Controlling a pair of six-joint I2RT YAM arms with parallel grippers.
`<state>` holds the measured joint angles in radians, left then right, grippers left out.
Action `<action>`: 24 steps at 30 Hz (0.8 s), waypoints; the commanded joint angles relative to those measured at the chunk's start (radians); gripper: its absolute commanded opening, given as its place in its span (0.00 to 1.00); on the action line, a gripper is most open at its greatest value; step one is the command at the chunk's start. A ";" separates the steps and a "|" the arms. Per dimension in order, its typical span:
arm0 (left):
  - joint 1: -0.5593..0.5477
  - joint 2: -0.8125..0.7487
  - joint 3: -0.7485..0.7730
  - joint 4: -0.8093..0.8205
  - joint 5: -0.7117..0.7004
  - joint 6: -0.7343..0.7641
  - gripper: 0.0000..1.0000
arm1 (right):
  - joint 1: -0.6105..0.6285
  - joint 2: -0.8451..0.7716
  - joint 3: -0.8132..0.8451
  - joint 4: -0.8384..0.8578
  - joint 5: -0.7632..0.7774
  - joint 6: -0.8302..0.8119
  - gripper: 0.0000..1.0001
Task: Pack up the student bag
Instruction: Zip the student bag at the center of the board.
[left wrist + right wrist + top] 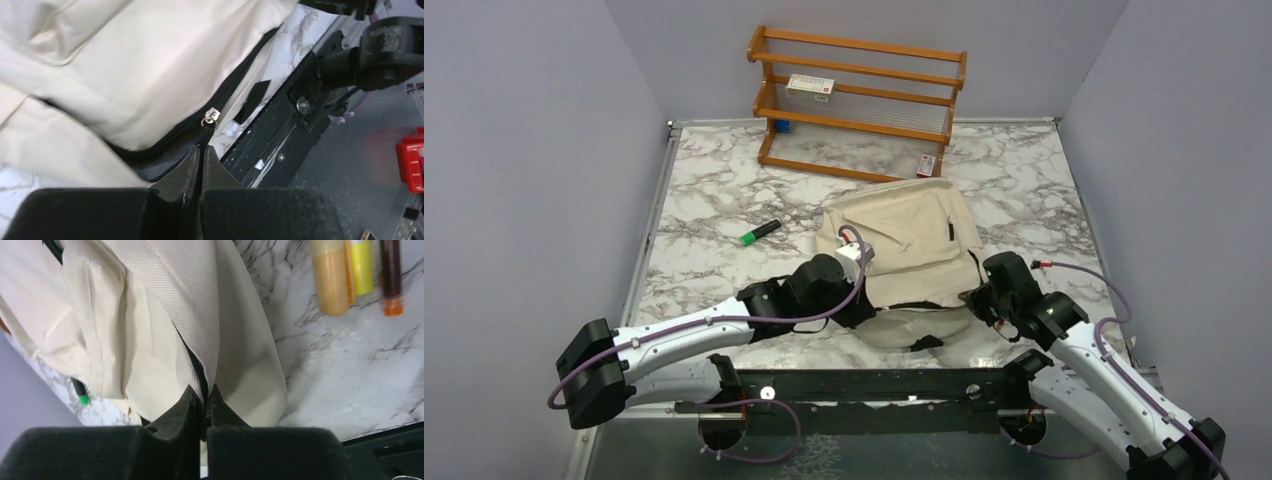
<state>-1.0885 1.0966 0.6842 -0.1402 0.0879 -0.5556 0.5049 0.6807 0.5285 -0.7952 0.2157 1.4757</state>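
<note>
The student bag [914,240], cream fabric with black trim, lies flat mid-table with its zipped end toward the arms. My left gripper [201,150] is shut on the black cord of the zipper pull [210,116], which sits on the bag's black zipper line; grey lining shows in the gap beside it. In the top view that gripper [867,308] is at the bag's near left edge. My right gripper [205,392] is shut on a fold of the bag's cream fabric [165,300] beside the dark zipper seam, at the bag's near right edge [976,298].
A wooden rack [859,100] stands at the back with a white box [810,87] on its shelf and a small red-white item [926,164] at its foot. A green marker [759,232] lies left of the bag. Three pens [345,275] lie on the marble right of the bag.
</note>
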 commanded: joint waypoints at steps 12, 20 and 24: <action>0.106 -0.084 -0.062 -0.199 -0.027 -0.021 0.00 | -0.005 0.007 0.151 -0.191 0.396 -0.133 0.01; 0.121 -0.074 -0.061 -0.120 0.007 -0.028 0.00 | -0.005 -0.118 0.264 -0.087 0.152 -0.505 0.21; 0.121 -0.033 -0.042 -0.070 0.040 -0.023 0.00 | -0.005 -0.158 0.357 -0.110 0.040 -0.641 0.36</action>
<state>-0.9760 1.0309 0.6315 -0.2260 0.0963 -0.5900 0.5083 0.5655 0.7856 -0.8917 0.3275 1.0447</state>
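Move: The zip slider, its cord already pinched by the left hand, sits about 3 cm to that hand's right and 1 cm ahead; the still-open end of the zip lies roughly 9 cm ahead and 1 cm left. The black strap tab is some 13 cm right of the left hand and 5 cm back. The right hand already grips the bag's right corner at the fingertips, with the slider about 17 cm to its left and 2 cm back, and the pens 10 cm to its right, about level. The zip cord is drawn left and somewhat forward by the left hand, about 4 cm in all and sinking slightly, quick at first, then slow, fingers kept shut. The bag's right corner is meanwhile drawn 2–3 cm to the right by the right hand, which then opens partway, comes free and rises to about 10 cm up, tilting some 25 degrees. ##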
